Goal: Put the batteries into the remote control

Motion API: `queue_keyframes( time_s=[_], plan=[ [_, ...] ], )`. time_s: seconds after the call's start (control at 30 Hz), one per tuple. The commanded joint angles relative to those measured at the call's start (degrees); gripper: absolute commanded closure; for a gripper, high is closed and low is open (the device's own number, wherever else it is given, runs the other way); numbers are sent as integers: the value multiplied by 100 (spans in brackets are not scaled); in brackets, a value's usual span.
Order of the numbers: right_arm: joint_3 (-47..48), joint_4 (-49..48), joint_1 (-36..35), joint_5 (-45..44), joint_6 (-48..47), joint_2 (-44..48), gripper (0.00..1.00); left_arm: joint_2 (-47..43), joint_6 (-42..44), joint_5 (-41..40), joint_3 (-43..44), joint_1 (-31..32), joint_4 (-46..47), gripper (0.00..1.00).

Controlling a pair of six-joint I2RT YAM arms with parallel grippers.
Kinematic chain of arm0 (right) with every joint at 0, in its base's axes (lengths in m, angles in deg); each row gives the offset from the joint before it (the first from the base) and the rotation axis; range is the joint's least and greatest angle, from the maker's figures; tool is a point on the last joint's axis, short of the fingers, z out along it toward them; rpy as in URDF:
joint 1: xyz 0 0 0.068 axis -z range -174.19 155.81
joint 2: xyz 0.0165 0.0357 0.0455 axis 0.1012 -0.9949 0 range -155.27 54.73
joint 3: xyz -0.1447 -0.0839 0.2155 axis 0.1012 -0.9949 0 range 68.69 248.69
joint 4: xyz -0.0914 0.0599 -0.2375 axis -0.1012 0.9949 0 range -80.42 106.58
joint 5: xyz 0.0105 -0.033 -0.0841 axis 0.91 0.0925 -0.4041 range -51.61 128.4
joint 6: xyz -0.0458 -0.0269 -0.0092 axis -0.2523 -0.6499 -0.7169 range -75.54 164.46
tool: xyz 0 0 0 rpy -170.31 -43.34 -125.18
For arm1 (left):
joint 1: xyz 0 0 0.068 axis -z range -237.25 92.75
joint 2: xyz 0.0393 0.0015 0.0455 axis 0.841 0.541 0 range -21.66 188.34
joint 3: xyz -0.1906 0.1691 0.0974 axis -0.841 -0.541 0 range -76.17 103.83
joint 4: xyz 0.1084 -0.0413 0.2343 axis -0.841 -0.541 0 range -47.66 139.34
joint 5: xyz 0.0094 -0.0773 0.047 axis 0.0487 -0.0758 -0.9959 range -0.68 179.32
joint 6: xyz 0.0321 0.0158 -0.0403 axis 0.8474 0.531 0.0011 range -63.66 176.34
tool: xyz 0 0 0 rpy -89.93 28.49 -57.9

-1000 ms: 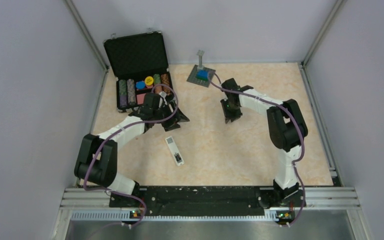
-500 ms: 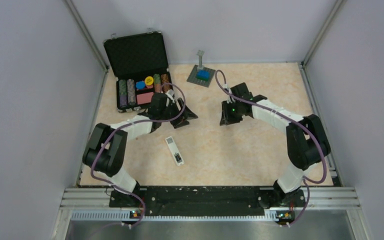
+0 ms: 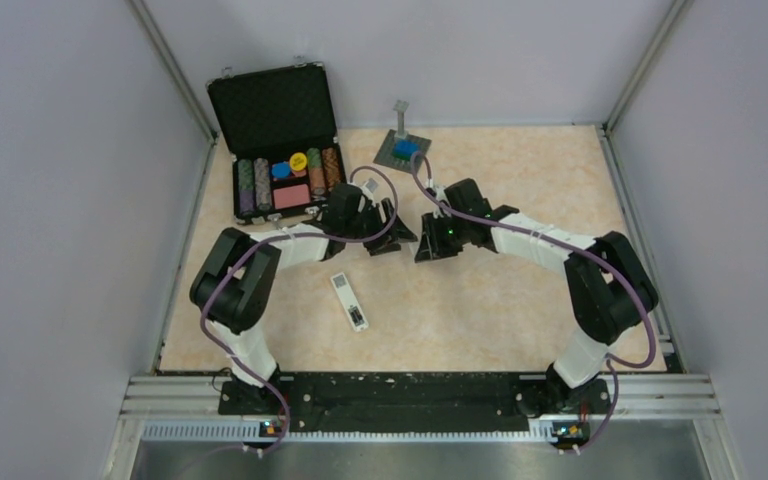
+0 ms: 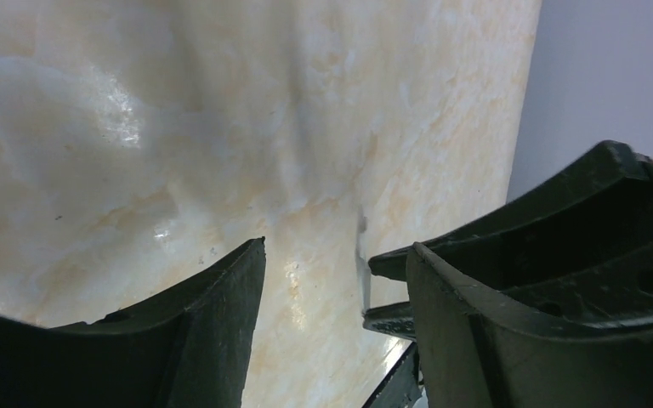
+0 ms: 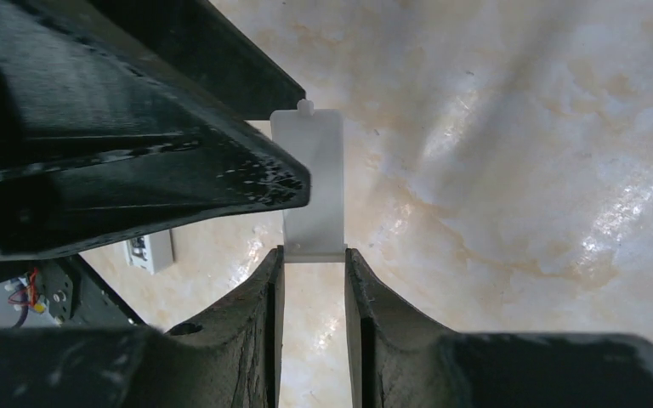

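Observation:
The white remote control lies flat on the table, nearer the arms than both grippers; one end of the remote shows in the right wrist view. My right gripper is shut on the near end of a small white cover plate, holding it out ahead of the fingertips. My left gripper is open and faces it tip to tip. The plate's thin edge stands between the left jaws, close to the right-hand finger. From above, the left gripper and right gripper nearly touch. Dark batteries can be made out in the remote.
An open black case with coloured chips stands at the back left. A grey baseplate with a blue brick sits at the back centre. Walls close the table in on three sides.
Both arms have swung toward each other. The left gripper moved right, the right gripper moved left with the plate, and their tips now meet. The remote has not moved.

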Motion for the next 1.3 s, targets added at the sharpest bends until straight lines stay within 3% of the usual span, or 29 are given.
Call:
queue_keyframes(
  time_s=[0.0,0.13,0.27,0.43,0.6,0.73,0.97,1.27],
  plan=[
    [94,-439,-81,250,176,74,80,214,55,147,187,-4,196,35],
    [76,-495,-78,293,227,38,80,329,-40,214,265,-1,209,47],
    [83,-528,-86,330,250,-22,80,462,-214,366,271,6,349,64],
    [143,-542,-91,314,309,-181,81,584,-429,462,286,20,467,76],
    [224,-524,-90,238,395,-363,81,695,-579,462,303,24,441,100],
    [231,-461,-89,126,502,-332,78,696,-678,420,387,23,170,100],
    [-159,-792,-170,-120,137,391,50,446,-764,-93,987,24,-1849,100],
    [-1237,-2210,-871,-829,-1312,2122,46,289,-1155,206,1522,8,-3428,100]
  ],
)
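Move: The battery cover, held by one end in the right gripper, has its middle about 2 cm below the left hand, 1 cm back and 1 cm to the right, between its open fingers; from the right hand the middle lies some 3 cm left, 1 cm ahead and 1 cm up. The remote lies about 15 cm left of the left hand, 13 cm back and 8 cm below. The block plate sits roughly 28 cm straight ahead of the left hand, 7 cm below. Lower the left gripper about 2 cm around the battery cover and shut its fingers to pinch it, while the right keeps its hold. Sink both hands a little, then open the right fingers partway and draw that hand up about 6 cm, tilting its fingertips up and easing back, as the left tips some 25 degrees and keeps its pinch. ##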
